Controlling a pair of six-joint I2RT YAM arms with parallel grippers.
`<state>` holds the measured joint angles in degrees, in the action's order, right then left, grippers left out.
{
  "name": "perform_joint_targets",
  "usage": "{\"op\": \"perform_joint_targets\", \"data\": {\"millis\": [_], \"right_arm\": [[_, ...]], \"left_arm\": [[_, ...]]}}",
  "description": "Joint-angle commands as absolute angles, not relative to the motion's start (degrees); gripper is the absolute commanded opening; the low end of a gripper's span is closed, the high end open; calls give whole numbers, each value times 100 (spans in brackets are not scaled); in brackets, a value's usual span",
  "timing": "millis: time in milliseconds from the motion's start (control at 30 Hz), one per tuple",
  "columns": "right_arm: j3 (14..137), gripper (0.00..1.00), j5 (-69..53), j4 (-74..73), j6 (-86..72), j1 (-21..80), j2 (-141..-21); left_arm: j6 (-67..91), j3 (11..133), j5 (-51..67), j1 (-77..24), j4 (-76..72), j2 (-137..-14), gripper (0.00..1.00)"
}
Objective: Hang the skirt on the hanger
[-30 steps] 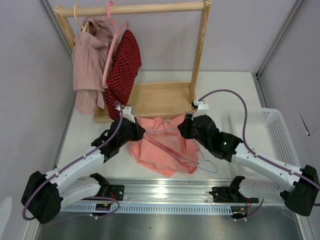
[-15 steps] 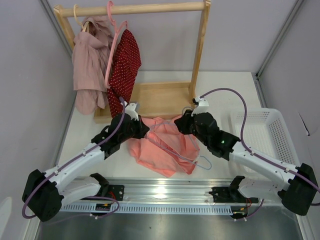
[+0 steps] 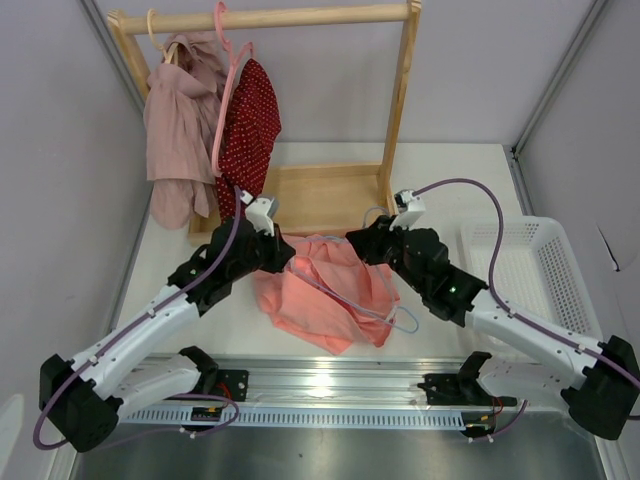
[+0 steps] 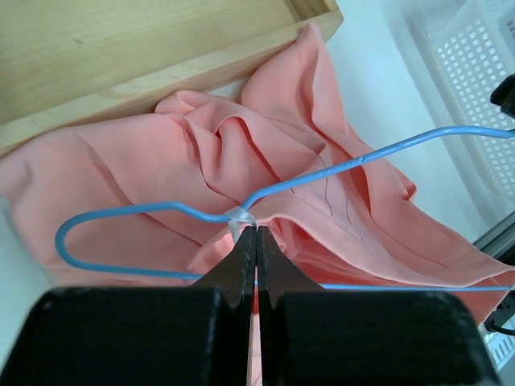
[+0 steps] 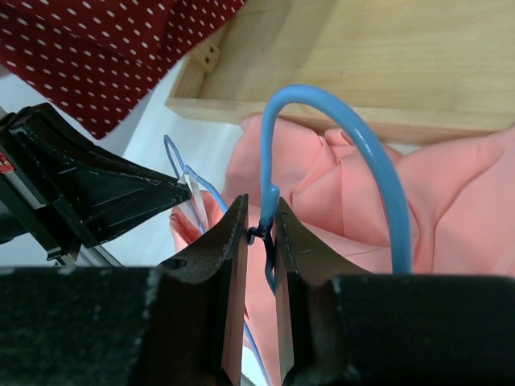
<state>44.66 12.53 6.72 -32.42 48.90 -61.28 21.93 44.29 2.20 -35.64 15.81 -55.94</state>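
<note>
The salmon-pink skirt (image 3: 318, 300) lies crumpled on the table in front of the rack base, with the light-blue wire hanger (image 3: 404, 321) threaded across it. My left gripper (image 3: 288, 262) is at the skirt's left edge. Its jaws are shut on a white loop of the skirt (image 4: 201, 153) that wraps the hanger wire (image 4: 145, 211). My right gripper (image 3: 356, 245) is at the skirt's upper right, shut on the twisted neck of the hanger (image 5: 354, 137), just below the hook. The left gripper (image 5: 185, 187) shows as a dark wedge in the right wrist view.
A wooden rack (image 3: 400, 100) stands at the back on a tray-like base (image 3: 320, 195). On it hang a mauve garment (image 3: 180, 130) and a red dotted garment (image 3: 250, 130) on a pink hanger (image 3: 225, 90). A white basket (image 3: 520, 260) sits to the right.
Both grippers have risen slightly and drawn closer together. The hanger's far end and the skirt have shifted with them.
</note>
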Motion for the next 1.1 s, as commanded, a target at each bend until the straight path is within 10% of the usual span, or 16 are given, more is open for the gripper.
{"op": "perform_joint_targets", "data": {"millis": [0, 600, 1067], "right_arm": [[4517, 0, 1169, 1020, -3138, 4825, -5722], [4658, 0, 431, 633, -2637, 4790, -5028], [5027, 0, 167, 326, -2443, 4790, -5010]], "left_arm": [[1872, 4851, 88, -3595, 1748, -5300, 1], [785, 6608, 2205, -3595, 2003, -5447, 51], [-466, 7629, 5034, -3568, 2803, -7715, 53]]}}
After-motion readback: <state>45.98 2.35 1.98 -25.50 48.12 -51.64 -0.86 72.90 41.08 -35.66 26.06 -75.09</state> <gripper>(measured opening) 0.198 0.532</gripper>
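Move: At the right fingers, which still grip it, the hanger's neck lies about 13 cm to the left hand's right, 2 cm ahead and some 5 cm higher. The hanger's left notch, with the skirt's clear strap, is right at the shut left fingertips. The skirt's middle is roughly 8 cm right of the left hand, 3 cm back and 14 cm below; the wooden rack base sits about 20 cm ahead, level sideways and 14 cm below. Letting go of the clear strap at the left notch, the left hand opens to about half and climbs some 17 cm, then swings right over the hanger and sinks again, ending about 9 cm right of its start beside the right fingers, turned some 45 degrees clockwise. The right hand keeps its pinch on the neck, lifting and drawing back 4 to 5 cm. ##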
